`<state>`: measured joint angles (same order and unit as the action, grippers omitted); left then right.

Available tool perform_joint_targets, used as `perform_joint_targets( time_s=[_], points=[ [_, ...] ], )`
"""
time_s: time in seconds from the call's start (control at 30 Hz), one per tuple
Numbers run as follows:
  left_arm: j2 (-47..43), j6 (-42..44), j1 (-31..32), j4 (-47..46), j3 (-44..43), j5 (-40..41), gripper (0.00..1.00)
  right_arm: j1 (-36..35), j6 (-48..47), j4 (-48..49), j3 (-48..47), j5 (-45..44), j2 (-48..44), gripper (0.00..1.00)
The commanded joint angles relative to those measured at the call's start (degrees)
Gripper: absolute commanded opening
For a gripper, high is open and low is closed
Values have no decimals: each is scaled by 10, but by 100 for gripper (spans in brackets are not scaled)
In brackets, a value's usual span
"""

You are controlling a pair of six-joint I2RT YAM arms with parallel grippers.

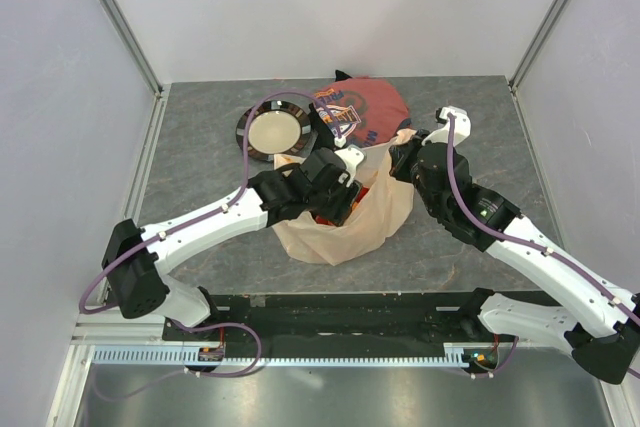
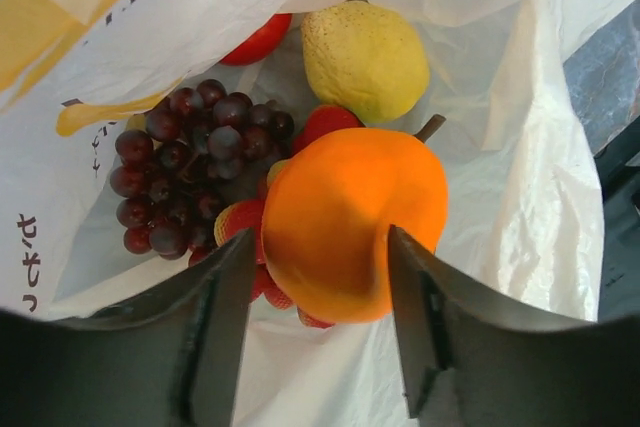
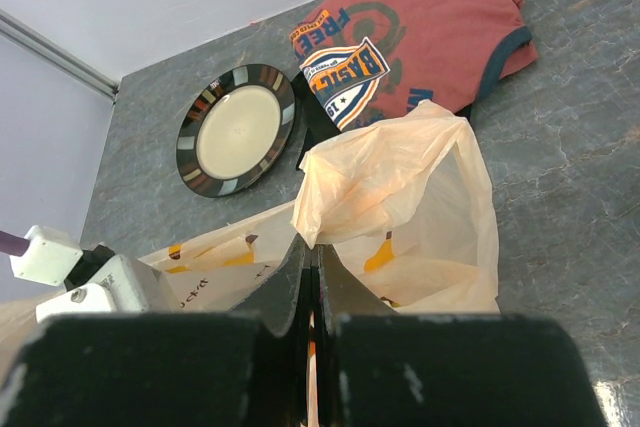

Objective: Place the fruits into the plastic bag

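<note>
Inside the plastic bag (image 2: 500, 197) lie the fruits: an orange (image 2: 350, 217) on top of small red berries (image 2: 240, 219), a yellow pear (image 2: 365, 57), dark purple grapes (image 2: 190, 167) and a red apple (image 2: 258, 42) half under a fold. My left gripper (image 2: 321, 237) reaches into the bag's mouth (image 1: 340, 232), jaws open on either side of the orange with a thin gap at the left finger. My right gripper (image 3: 312, 247) is shut on the bag's rim (image 3: 400, 177) and lifts it at the right side (image 1: 400, 152).
A dark round plate with a cream centre (image 1: 273, 129) lies behind the bag at the left. A red printed cloth (image 1: 360, 107) lies behind it, partly under the bag's edge. Enclosure walls stand on three sides.
</note>
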<state>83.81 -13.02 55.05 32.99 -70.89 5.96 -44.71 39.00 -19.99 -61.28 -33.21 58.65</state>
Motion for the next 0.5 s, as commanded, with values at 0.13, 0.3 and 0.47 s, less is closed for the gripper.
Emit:
perform_joint_targets(
  time_s=[0.13, 0.3, 0.47],
  points=[
    [-54, -16, 1, -1, -72, -35, 83, 3, 7, 3, 7, -1, -13, 0],
    [-90, -29, 1, -2, -119, -55, 88, 2, 8, 1, 7, -5, -15, 0],
    [-154, -60, 1, -2, -137, -67, 89, 2, 8, 1, 8, -5, -19, 0]
  ],
)
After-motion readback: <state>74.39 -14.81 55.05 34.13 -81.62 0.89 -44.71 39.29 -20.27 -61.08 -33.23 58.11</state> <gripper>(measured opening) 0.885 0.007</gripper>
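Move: The orange sits right at the left hand's fingertips, its middle about 2 cm below the hand point, 1 cm ahead and 1 cm to the right, with the grip already loosening. Down in the bag, some 5 cm below that hand, the grapes lie about 5 cm left and 3 cm ahead, and the pear about 7 cm right and 3 cm ahead. From the right hand the orange is about 8 cm back, 10 cm left and 15 cm below. The orange is let go inside the bag as the left fingers spread from a bit over half open to nearly wide. The left hand then lifts almost straight up out of the bag, slowly at first and then fast, about 14 cm, its fingers swinging up some 20 degrees to point less steeply down and more to the right. The right hand stays put and keeps the bag's rim pinched. ##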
